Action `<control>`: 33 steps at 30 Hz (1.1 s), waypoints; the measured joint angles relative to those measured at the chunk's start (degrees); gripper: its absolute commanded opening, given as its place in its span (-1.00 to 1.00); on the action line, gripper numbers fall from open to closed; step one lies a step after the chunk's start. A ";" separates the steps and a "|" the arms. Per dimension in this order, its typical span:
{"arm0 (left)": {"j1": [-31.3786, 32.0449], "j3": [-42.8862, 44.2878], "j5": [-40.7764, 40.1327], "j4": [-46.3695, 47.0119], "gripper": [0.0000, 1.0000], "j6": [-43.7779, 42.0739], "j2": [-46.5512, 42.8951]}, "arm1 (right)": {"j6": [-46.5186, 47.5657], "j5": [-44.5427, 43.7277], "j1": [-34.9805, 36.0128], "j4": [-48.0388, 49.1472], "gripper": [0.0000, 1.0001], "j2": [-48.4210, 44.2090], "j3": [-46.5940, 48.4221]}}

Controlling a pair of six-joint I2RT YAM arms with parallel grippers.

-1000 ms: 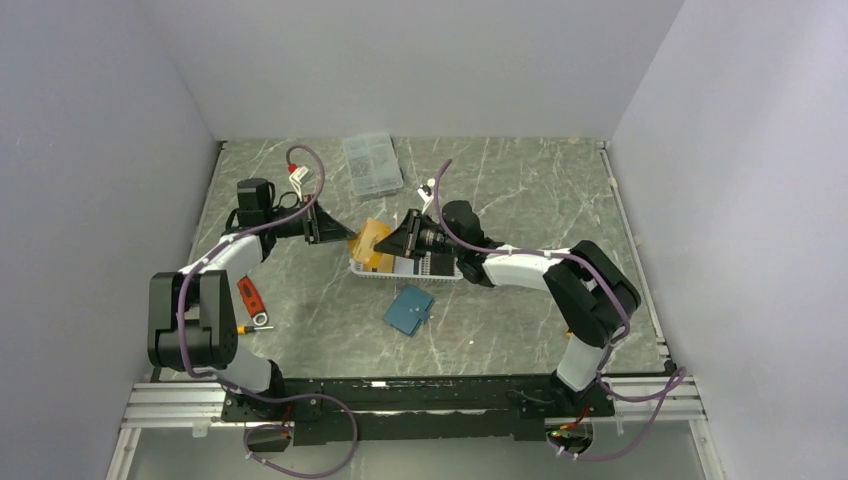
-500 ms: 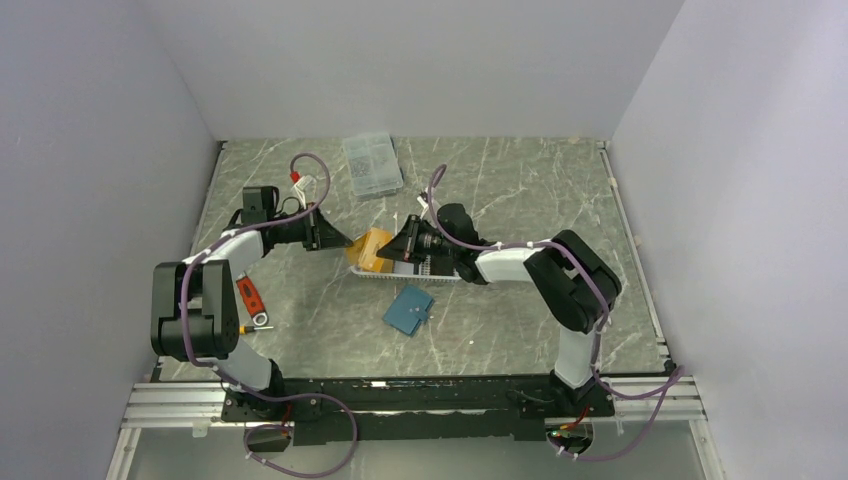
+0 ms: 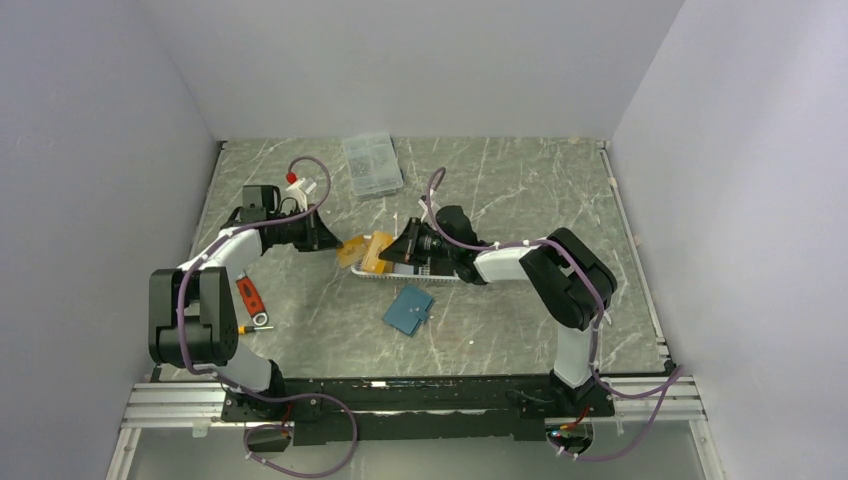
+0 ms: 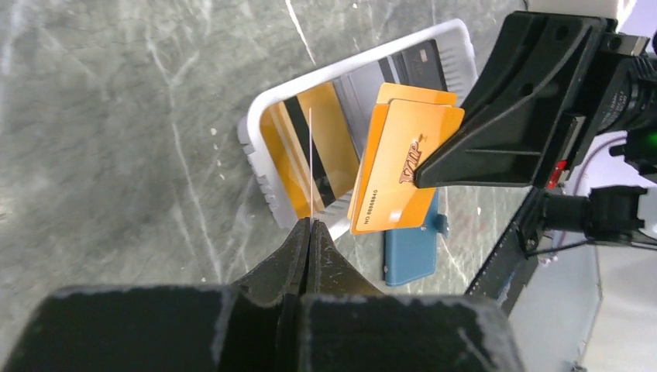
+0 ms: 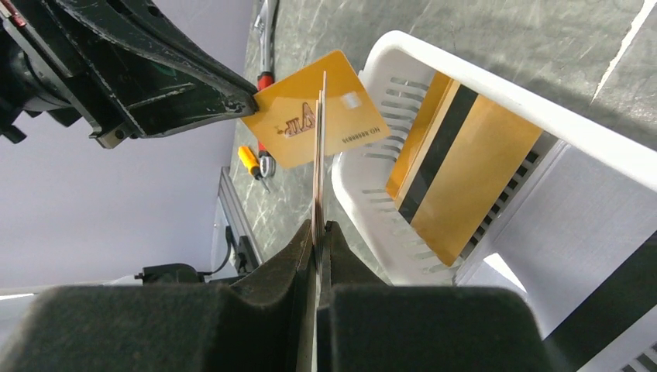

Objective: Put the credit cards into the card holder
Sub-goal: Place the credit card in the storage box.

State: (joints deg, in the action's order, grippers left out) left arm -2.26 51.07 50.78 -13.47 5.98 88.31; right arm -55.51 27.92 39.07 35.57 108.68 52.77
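Observation:
My left gripper (image 3: pixel 328 242) (image 4: pixel 309 223) is shut on one yellow-gold credit card (image 3: pixel 349 251), edge-on in its own wrist view and face-on in the right wrist view (image 5: pixel 310 120). My right gripper (image 3: pixel 398 250) (image 5: pixel 319 225) is shut on two more gold credit cards (image 4: pixel 399 167), one behind the other, above the left end of the white basket (image 3: pixel 432 272). Another gold card with a black stripe (image 5: pixel 465 167) lies in the basket beside pale and dark cards. The teal card holder (image 3: pixel 408 310) (image 4: pixel 411 252) lies closed on the table in front of the basket.
A clear compartment box (image 3: pixel 372 164) sits at the back. A red-handled tool (image 3: pixel 250 297) and a small screwdriver lie near the left arm. The two grippers face each other a card's width apart.
One gold block sat between the two grippers; now both have closed and the left has drawn back to the left with one card, apart from those in the right.

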 measured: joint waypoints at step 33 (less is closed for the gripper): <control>-3.87 6.60 10.01 -8.35 -1.00 1.27 -8.02 | 5.53 0.04 -0.26 -11.76 0.36 8.74 10.73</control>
State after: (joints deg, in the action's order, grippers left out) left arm -6.13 57.67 60.80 -21.82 7.25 80.29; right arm -49.98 27.97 38.81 23.81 117.43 63.51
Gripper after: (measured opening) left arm 0.010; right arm 0.633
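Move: The left end of the storage box, the white basket where the right hand's gold cards are to go, is about 3 cm ahead of that hand, 3 cm to its left and 7 cm below. The left hand's gold card is level with the right hand, 8 cm to its left; the blue card holder is some 10 cm back, 4 cm right and 9 cm lower. From the left hand, the same box end is about 10 cm right, 1 cm ahead and 9 cm below. The gold cards already pinched in the right hand are carried down about 4 cm and forward 2 cm into the left end of the storage box, where the fingers open wide and let go of them. The left hand keeps its single card, swings nearly 3 cm left, then rises to almost 9 cm above its start, easing back right, clear of the box. ##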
